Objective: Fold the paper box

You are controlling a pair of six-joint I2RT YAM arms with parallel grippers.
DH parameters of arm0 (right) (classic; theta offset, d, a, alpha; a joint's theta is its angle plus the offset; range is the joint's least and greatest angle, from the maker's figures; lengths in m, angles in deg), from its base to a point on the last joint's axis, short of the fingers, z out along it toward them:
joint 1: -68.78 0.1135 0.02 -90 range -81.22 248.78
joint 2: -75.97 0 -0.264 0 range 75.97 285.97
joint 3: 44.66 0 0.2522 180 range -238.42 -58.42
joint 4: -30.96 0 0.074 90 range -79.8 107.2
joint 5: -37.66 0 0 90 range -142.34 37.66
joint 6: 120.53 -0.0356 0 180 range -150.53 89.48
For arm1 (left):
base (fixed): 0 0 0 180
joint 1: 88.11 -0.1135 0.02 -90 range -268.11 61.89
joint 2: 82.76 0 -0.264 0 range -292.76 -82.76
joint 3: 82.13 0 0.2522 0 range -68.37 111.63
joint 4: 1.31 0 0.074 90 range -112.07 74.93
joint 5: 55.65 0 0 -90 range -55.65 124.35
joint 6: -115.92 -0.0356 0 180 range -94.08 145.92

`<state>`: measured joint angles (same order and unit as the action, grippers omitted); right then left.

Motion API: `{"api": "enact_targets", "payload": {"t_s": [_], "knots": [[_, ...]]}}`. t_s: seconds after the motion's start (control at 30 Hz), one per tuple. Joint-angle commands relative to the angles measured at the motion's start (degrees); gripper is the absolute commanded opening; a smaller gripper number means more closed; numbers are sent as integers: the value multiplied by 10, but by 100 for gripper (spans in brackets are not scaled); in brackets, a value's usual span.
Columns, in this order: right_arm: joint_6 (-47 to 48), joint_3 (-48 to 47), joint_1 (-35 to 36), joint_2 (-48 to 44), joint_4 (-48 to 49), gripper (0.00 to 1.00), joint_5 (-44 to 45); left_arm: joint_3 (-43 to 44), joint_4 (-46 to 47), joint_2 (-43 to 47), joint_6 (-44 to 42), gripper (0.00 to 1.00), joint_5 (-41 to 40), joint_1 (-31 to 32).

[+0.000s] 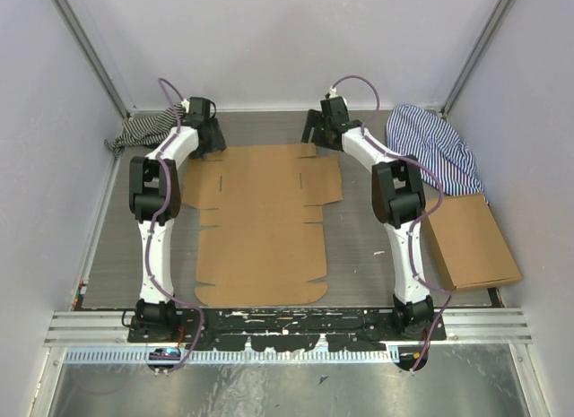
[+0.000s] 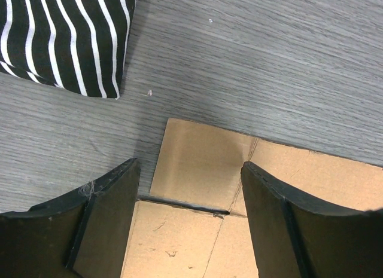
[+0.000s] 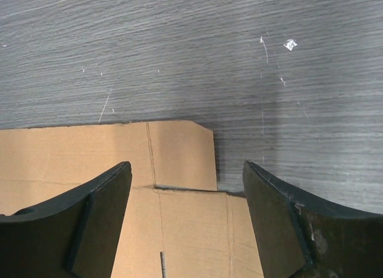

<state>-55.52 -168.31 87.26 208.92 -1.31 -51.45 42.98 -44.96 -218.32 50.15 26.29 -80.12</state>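
Note:
The paper box (image 1: pixel 263 224) is a flat brown die-cut sheet with flaps and slits, lying unfolded in the middle of the grey table. My left gripper (image 1: pixel 212 137) is open over its far left corner flap (image 2: pixel 200 164), with nothing between the jaws. My right gripper (image 1: pixel 318 130) is open over its far right corner flap (image 3: pixel 179 155), also empty. Both hover just above the sheet's far edge.
A black-and-white striped cloth (image 1: pixel 143 130) (image 2: pixel 66 39) lies at the far left, close to the left gripper. A blue striped cloth (image 1: pixel 432 148) lies at the far right. A smooth plain cardboard rectangle (image 1: pixel 468 240) lies right of the right arm. Walls enclose the table.

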Motion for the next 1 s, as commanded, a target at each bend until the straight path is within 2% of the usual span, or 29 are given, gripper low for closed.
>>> {"api": "enact_targets", "payload": {"t_s": [0.0, 0.27, 0.53, 0.77, 0.97], "knots": [[-7, -40, -10, 22, 6, 80, -40, -19, -42, -6, 5, 75, 21, 5], [-1, -51, -11, 43, 8, 77, -79, -20, -43, -9, 6, 75, 23, 4], [-7, -54, -11, 53, 33, 59, -147, -21, -43, -9, 6, 74, 23, 4], [-10, -24, -11, 26, 56, 50, -145, -20, -43, -8, 8, 74, 24, 4], [-10, -27, -8, 19, 58, 39, -153, -21, -43, -9, 8, 74, 25, 4]]}}
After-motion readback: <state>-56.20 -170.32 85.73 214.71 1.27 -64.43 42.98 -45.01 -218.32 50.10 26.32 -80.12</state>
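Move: The far right corner tab of the paper box lies about 2 cm ahead of the right hand, 2 cm to its left and 4 cm below, flat and still unfolded. The right side flap's middle is about 8 cm nearer the base than the tab and some 4 cm to the right of it. The large far panel's middle is about 13 cm left of the tab and 7 cm nearer. From the left hand, the same tab lies roughly 27 cm to the right, level ahead, about 1 cm lower. The right hand first dips about 3 cm onto the far right corner tab, then, staying low, slides some 2.5 cm to the left, its left side rising and the hand turning counter-clockwise, each by just under 10 degrees. As it slides, its fingers close from wide open to about half that gap around the tab's outer part, the right finger coming against the outer edge and pushing it inwards, the left finger over the tab's face. ##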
